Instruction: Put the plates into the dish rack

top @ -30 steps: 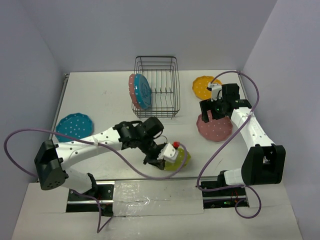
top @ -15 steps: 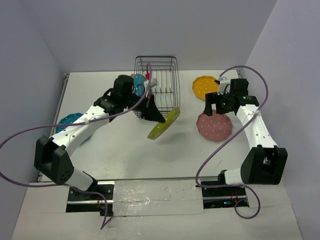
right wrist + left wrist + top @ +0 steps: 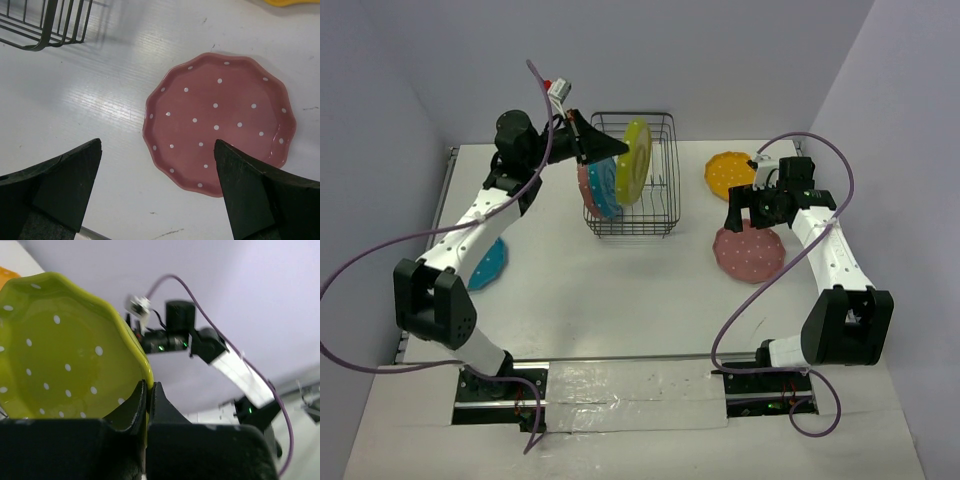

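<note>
My left gripper is shut on the rim of the yellow-green plate, which it holds on edge, high over the black wire dish rack. In the left wrist view the fingertips pinch the plate at its lower right rim, gripper. A teal plate and a pink plate stand at the rack's left end. My right gripper is open, hovering over the left edge of a pink plate that lies flat on the table.
An orange-yellow plate lies at the back right. Another teal plate lies at the left, partly behind the left arm. The rack's corner shows in the right wrist view. Walls close in the table on three sides.
The left arm swung the yellow-green plate up from beside the rack's front to above the rack and turned it upright. The right arm has stayed over the pink plate, still open.
</note>
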{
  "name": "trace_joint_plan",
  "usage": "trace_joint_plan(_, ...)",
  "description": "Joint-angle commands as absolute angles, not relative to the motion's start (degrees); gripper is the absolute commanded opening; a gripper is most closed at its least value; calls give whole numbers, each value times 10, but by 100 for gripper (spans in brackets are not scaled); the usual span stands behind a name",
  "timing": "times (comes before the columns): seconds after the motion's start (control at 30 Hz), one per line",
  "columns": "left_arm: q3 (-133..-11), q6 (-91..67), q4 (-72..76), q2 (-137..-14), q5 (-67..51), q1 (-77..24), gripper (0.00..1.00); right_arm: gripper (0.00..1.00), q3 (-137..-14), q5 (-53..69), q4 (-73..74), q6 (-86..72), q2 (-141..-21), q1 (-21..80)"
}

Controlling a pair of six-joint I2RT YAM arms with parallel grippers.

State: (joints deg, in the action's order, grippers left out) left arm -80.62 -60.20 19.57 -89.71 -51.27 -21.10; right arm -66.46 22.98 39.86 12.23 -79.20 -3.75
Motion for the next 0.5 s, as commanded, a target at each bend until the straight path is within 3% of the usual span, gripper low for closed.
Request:
trace_joint_plan(0.0, -822, -670, 311, -916, -430, -198, 0, 100, -685, 229, 398, 122, -790, -39)
trace_joint_plan(0.47, -774, -776, 446, -993, -374, -170, 0, 100, -666, 218, 390, 134, -795, -43)
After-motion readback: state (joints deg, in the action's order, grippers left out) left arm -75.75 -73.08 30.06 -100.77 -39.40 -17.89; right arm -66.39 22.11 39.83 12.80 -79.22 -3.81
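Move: My left hand holds the green plate upright by its top rim, fingers pointing right. The free rack slot it is meant for lies about 17 cm ahead, level sideways and some 30 cm below. Beside that slot the blue plate stands in the rack about 17 cm ahead and 4 cm left of my hand, the pink plate 17 cm ahead and 8 cm left, both equally low. From my right hand the slot is roughly 17 cm ahead, 31 cm left and 5 cm lower. I bring the green plate forward and down towards the free slot to the right of the blue one, about 9 cm forward and 8 cm down with my left hand, forward first, then sinking as I go, and slowing at the end. My wrist rolls some 15 degrees so its forward side dips, while my fingers swing a similar amount counter-clockwise; they stay shut on the rim. ##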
